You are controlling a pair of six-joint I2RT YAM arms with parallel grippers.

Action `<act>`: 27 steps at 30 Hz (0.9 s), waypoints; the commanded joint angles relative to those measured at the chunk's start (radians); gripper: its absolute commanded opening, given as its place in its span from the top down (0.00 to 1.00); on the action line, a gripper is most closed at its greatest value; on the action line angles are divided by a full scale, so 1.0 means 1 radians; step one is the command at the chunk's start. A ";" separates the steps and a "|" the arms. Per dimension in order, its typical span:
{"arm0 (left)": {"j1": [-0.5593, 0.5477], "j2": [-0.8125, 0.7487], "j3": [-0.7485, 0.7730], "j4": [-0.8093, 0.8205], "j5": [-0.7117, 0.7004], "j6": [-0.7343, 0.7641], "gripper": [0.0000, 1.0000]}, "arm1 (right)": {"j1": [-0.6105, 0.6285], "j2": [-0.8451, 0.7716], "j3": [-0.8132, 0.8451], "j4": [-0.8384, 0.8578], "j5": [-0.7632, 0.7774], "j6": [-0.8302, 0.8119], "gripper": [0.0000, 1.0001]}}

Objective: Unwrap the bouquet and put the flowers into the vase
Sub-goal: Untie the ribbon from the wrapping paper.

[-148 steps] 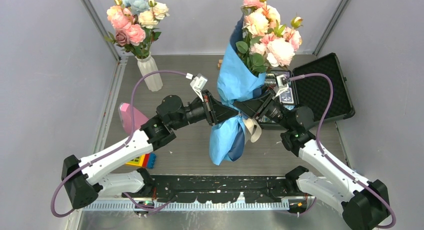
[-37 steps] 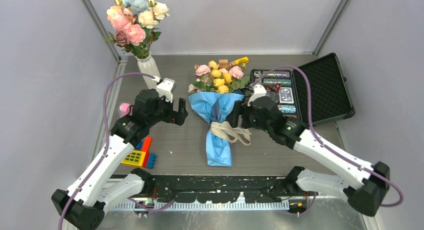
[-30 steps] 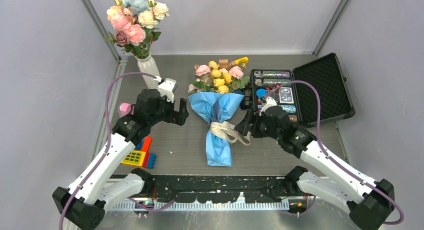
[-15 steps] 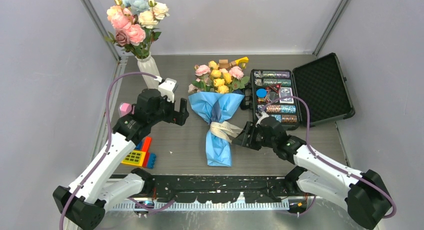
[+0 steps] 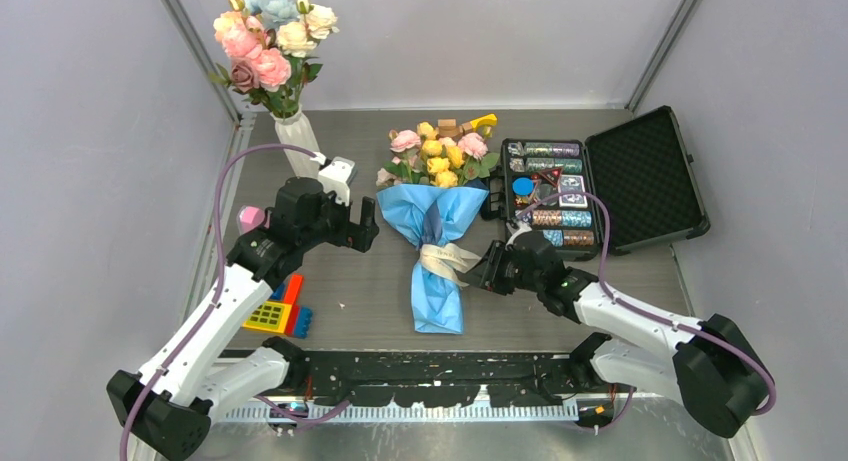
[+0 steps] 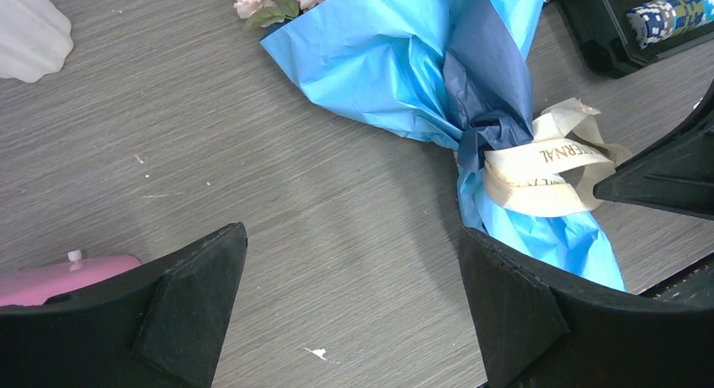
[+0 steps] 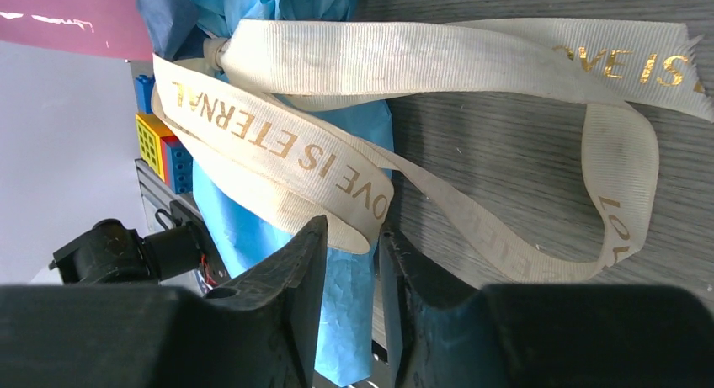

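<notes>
The bouquet lies flat mid-table in crinkled blue paper. Its flowers, yellow and pink, point to the back. A cream ribbon with gold lettering is tied round the waist, its loops spilling to the right. My right gripper lies low at those loops. In the right wrist view its jaws stand a narrow gap apart, with a ribbon loop's edge at the tips. My left gripper hovers left of the wrap, wide open over bare table. The white ribbed vase stands back left.
Big pink, white and pale-blue blooms fill the vase. An open black case of poker chips sits right of the bouquet. A pink block and coloured bricks lie left. Small wooden blocks sit behind the flowers.
My right gripper has come forward and down from beside the wrap to the ribbon loops, and its jaws have narrowed. The left arm has moved away to the left, and the bouquet, held up between the grippers before, now lies flat on the table.
</notes>
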 commanded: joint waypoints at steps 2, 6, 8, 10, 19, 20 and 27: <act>0.002 -0.006 0.012 0.031 0.019 -0.004 0.02 | 0.000 0.000 0.009 0.059 0.018 0.010 0.71; 0.002 -0.009 0.010 0.032 0.019 -0.004 0.02 | -0.001 -0.010 0.015 0.029 0.030 -0.009 0.93; 0.002 -0.011 0.011 0.031 0.019 -0.004 0.02 | 0.000 -0.014 0.021 0.019 0.033 -0.018 0.99; 0.003 -0.013 0.011 0.032 0.019 -0.006 0.02 | 0.000 -0.020 0.031 0.013 0.030 -0.026 1.00; 0.002 -0.041 0.006 0.037 0.017 -0.010 0.02 | 0.047 -0.018 0.200 -0.005 0.015 -0.161 1.00; 0.002 -0.044 0.006 0.038 0.017 -0.011 0.02 | 0.070 -0.007 0.240 -0.004 0.021 -0.177 1.00; 0.002 -0.077 -0.004 0.041 -0.022 -0.014 0.02 | 0.180 0.216 0.397 0.125 0.025 -0.221 1.00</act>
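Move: The free end of the ribbon loop already lies between the right hand's half-open fingertips, about 1 cm to the left and 1 cm below. The ribbon knot on the wrap's neck is some 5 cm ahead and 7 cm left, at about the same height. The paper's tail lies roughly 5 cm back and 5 cm left, and the chip case about 14 cm ahead and 15 cm right. From the left hand the loop end is about 6 cm back, 16 cm right and 14 cm down. The right fingertips close on the end of the ribbon loop and pinch it while the hand stays low in place. Then, still shut, the hand pulls away, rising about 10 cm and swinging some 7 cm left with a little forward, drawing the loop up and across towards above the knot. The wrist turns around 20 degrees, fingertips tipping up and leftward. ##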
